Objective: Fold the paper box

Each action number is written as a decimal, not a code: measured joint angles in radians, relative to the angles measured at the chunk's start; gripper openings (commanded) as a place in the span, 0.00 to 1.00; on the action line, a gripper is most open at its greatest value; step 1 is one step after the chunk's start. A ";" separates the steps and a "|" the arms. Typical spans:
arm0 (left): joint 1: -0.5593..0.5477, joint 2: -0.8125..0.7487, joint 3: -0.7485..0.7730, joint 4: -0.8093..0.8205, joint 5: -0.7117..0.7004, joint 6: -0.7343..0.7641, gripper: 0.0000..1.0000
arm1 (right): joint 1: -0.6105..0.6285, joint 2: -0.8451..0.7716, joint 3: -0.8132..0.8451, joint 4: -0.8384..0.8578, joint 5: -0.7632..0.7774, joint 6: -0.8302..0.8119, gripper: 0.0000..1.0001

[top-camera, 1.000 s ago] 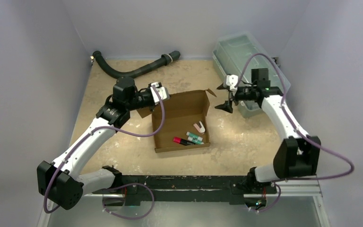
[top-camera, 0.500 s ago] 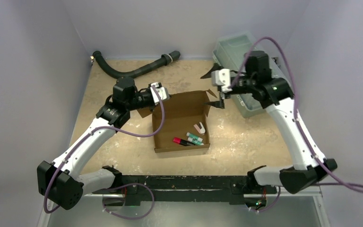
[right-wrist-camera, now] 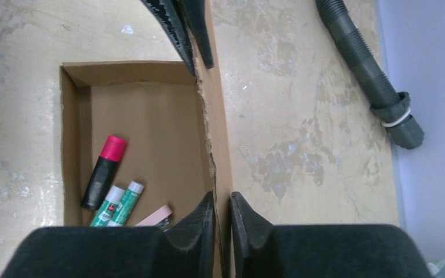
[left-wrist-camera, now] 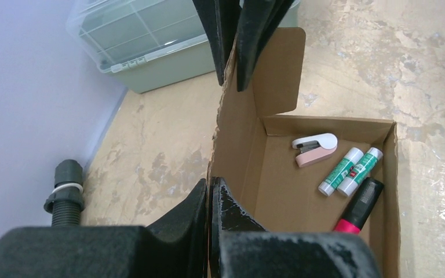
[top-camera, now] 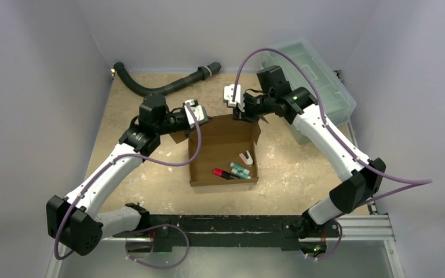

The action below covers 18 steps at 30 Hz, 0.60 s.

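The paper box (top-camera: pixel 223 152) is brown cardboard, open on top, in the middle of the table. Its tall back wall stands upright. My left gripper (top-camera: pixel 200 120) is shut on the left end of that wall; in the left wrist view its jaws (left-wrist-camera: pixel 210 194) pinch the cardboard edge (left-wrist-camera: pixel 232 121). My right gripper (top-camera: pixel 247 114) is at the wall's right end. In the right wrist view its jaws (right-wrist-camera: pixel 222 204) straddle the wall (right-wrist-camera: pixel 217 133) with a narrow gap, one finger beside the edge, the other a little apart.
Inside the box lie a pink-and-white stapler (left-wrist-camera: pixel 314 148), two green glue sticks (left-wrist-camera: pixel 350 171) and a black-and-pink marker (left-wrist-camera: pixel 359 205). A clear greenish lidded bin (top-camera: pixel 318 81) stands at the back right. A black hose (top-camera: pixel 162 87) lies at the back left.
My right arm has swung left from beside the bin to the box's back wall, and its jaws now straddle the wall. My left gripper has kept its hold.
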 measured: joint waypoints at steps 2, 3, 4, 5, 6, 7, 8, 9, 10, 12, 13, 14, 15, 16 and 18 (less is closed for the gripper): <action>0.000 0.003 0.000 0.006 0.006 -0.009 0.00 | 0.006 -0.004 0.000 0.008 0.025 0.003 0.03; 0.000 0.004 0.000 0.010 0.006 -0.012 0.03 | 0.006 -0.006 0.000 0.013 0.034 0.004 0.01; 0.000 0.006 0.000 0.021 0.005 -0.020 0.09 | 0.007 -0.008 0.000 0.013 0.039 0.003 0.00; 0.000 0.008 0.000 0.024 0.005 -0.025 0.15 | 0.008 -0.011 0.000 0.014 0.045 0.002 0.00; 0.000 0.010 0.000 0.034 0.002 -0.035 0.22 | 0.009 -0.015 -0.001 0.015 0.053 0.001 0.00; 0.000 0.011 0.000 0.047 -0.002 -0.047 0.30 | 0.010 -0.020 -0.006 0.017 0.058 0.002 0.00; 0.000 0.012 0.000 0.063 -0.006 -0.063 0.38 | 0.010 -0.027 -0.014 0.020 0.059 0.002 0.00; 0.000 0.012 0.000 0.074 -0.013 -0.082 0.45 | 0.010 -0.036 -0.025 0.024 0.060 0.002 0.00; 0.000 0.011 0.000 0.091 -0.021 -0.108 0.51 | 0.010 -0.045 -0.037 0.029 0.060 0.002 0.00; 0.003 0.005 -0.008 0.122 -0.050 -0.172 0.62 | 0.005 -0.064 -0.064 0.048 0.061 0.002 0.00; 0.007 -0.006 -0.019 0.138 -0.073 -0.216 0.64 | 0.000 -0.074 -0.083 0.056 0.061 0.002 0.00; 0.013 -0.022 -0.031 0.150 -0.102 -0.257 0.65 | -0.007 -0.086 -0.102 0.066 0.060 0.002 0.00; 0.023 -0.042 -0.038 0.151 -0.134 -0.304 0.65 | -0.014 -0.097 -0.119 0.076 0.058 0.004 0.00; 0.034 -0.067 -0.044 0.151 -0.175 -0.356 0.65 | -0.025 -0.110 -0.138 0.088 0.056 0.008 0.00; 0.057 -0.126 -0.050 0.139 -0.270 -0.443 0.66 | -0.047 -0.134 -0.168 0.110 0.050 0.016 0.00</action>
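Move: The box lid's raised top edge already runs between my right fingers, right at the pads. Its right flap lies about 6 cm to the right, 4 back and 6 lower; inside the box the stapler lies about 9 cm back, 5 right and 23 below. My left hand still pinches the same edge at its pads; the lid's left flap is roughly 10 cm to its left, 3 back and 8 below. I hand the lid over: my right fingers finish closing and pinch its top edge, then draw it about 3 cm to the right. Once that grip is shut, my left hand opens wide, comes free and swings up and to the left about 6 cm, a little forward, rolling and turning its fingers counter-clockwise by some 30 degrees in all. ##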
